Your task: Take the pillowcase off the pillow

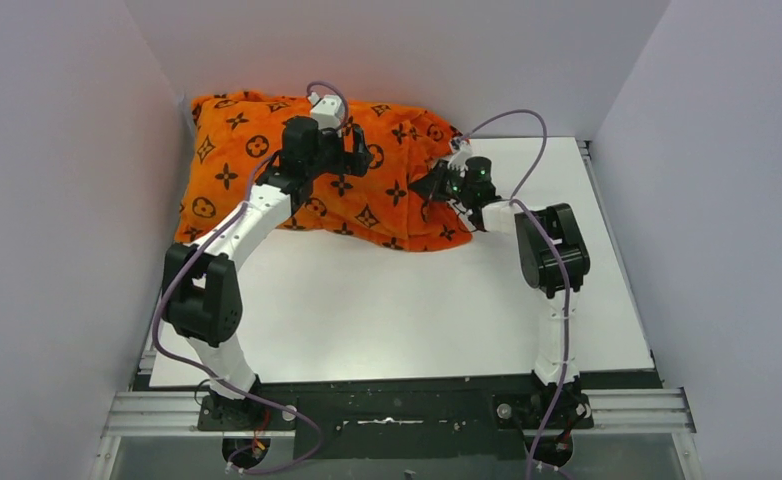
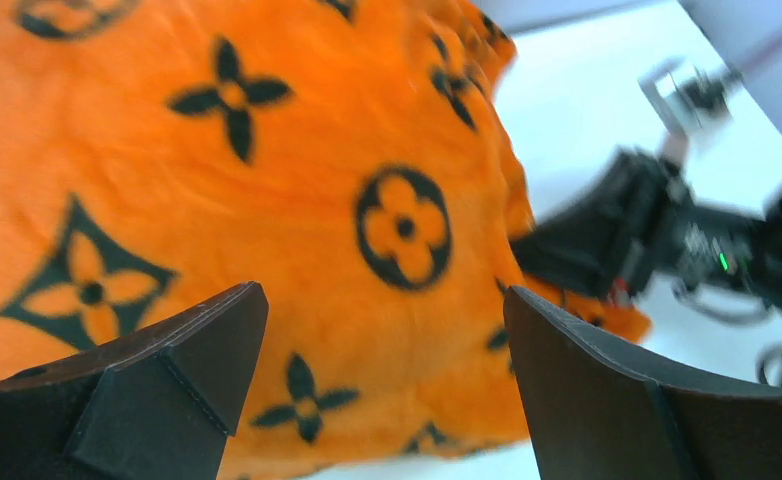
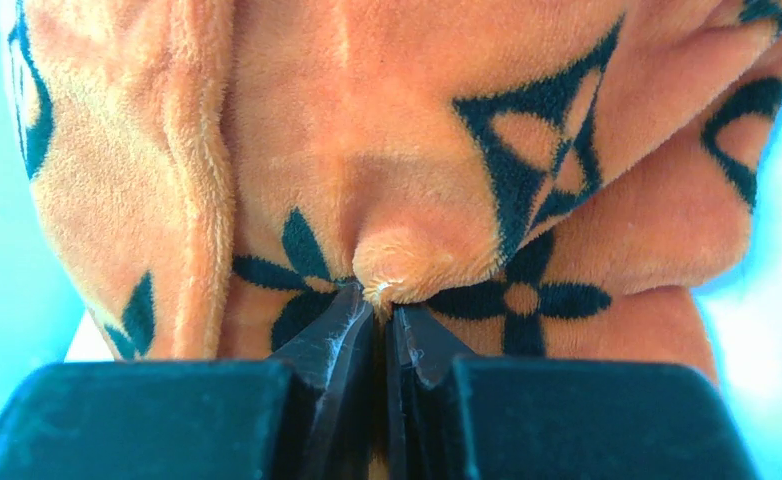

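The orange pillowcase (image 1: 297, 165) with black motifs lies stuffed at the back left of the white table. The pillow is hidden inside it. My left gripper (image 1: 352, 150) hovers open over the middle of the pillowcase (image 2: 267, 200), its two dark fingers (image 2: 197, 350) wide apart with only fabric below them. My right gripper (image 1: 439, 186) is at the pillowcase's right end, shut on a small pinch of the orange plush (image 3: 417, 260). In the right wrist view that gripper (image 3: 382, 305) has its tips almost together with the fold bulging out above them.
The white table (image 1: 387, 300) runs from the pillowcase to the near edge. Grey walls (image 1: 57, 200) close in on the left, back and right. Purple cables (image 1: 512, 120) loop over both wrists. The right arm (image 2: 667, 240) shows past the pillowcase in the left wrist view.
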Controlling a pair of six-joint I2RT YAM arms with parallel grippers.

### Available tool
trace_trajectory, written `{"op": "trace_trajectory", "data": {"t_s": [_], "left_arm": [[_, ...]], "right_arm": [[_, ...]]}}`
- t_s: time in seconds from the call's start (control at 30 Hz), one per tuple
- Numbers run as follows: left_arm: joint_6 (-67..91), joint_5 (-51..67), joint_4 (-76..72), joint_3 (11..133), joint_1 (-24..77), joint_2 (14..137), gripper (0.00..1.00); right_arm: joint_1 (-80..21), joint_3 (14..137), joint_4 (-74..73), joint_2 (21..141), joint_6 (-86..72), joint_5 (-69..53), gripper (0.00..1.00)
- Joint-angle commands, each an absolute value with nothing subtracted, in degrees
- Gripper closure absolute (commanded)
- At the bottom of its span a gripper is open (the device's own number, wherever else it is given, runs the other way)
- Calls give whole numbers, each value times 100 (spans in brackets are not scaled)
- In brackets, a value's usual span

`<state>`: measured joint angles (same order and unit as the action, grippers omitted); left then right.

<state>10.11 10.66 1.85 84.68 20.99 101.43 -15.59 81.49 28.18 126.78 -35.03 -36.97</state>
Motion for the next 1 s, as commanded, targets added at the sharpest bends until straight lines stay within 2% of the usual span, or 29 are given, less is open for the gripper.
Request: {"op": "trace_trajectory", "data": {"t_s": [0.0,0.27,0.4,0.53,0.73,0.83,0.97], "left_arm": [[1551,-64,-1130,8631,2324,10153,11],[1676,551,-2204,7971,2844,9957,11],[1071,-568,-1598,7969,3478,9946,11],[1009,-1786,-1376,7956,3688,10120,12],[984,-2499,-957,8072,3700,10353,13],[910,-2523,-872,7975,3696,10414,13],[734,-1605,-892,7754,3691,10419,13]], "right_arm": [[-1791,7393,3372,11959,-3585,-3965,100],[-2239,7010,2681,11188,-3007,-3547,100],[-2346,6906,2576,11005,-2962,-3498,100],[-2425,6726,2649,10831,-2975,-3441,100],[-2470,6606,2685,10671,-2992,-3472,100],[-2469,6577,2674,10588,-2995,-3479,100],[-2465,6539,2601,10476,-2954,-3464,100]]}}
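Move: Some 8 cm to the left hand's right, level with it fore and aft and 14 cm below, runs the ridge at the pillowcase's open end; the right fingers' pinch is 4 cm farther right, at about the same height as the ridge. The right hand has that ridge about 4 cm to its left. Bare table in front lies some 14 cm back, 3 cm left and 7 cm below the right hand; the flap's near corner is about 10 cm back, 8 cm to its right and 6 cm below. Dragging the flap it already pinches, the right hand goes back about 10 cm and some 4 cm left, fast at first and then easing, rising slightly with its grip kept. The left hand, fingers staying wide open, swings right and back over the pillowcase, first rising a little, then comes partway back left and sinks, ending nearer the right fingers' pinch, turned some 15 degrees counter-clockwise. ##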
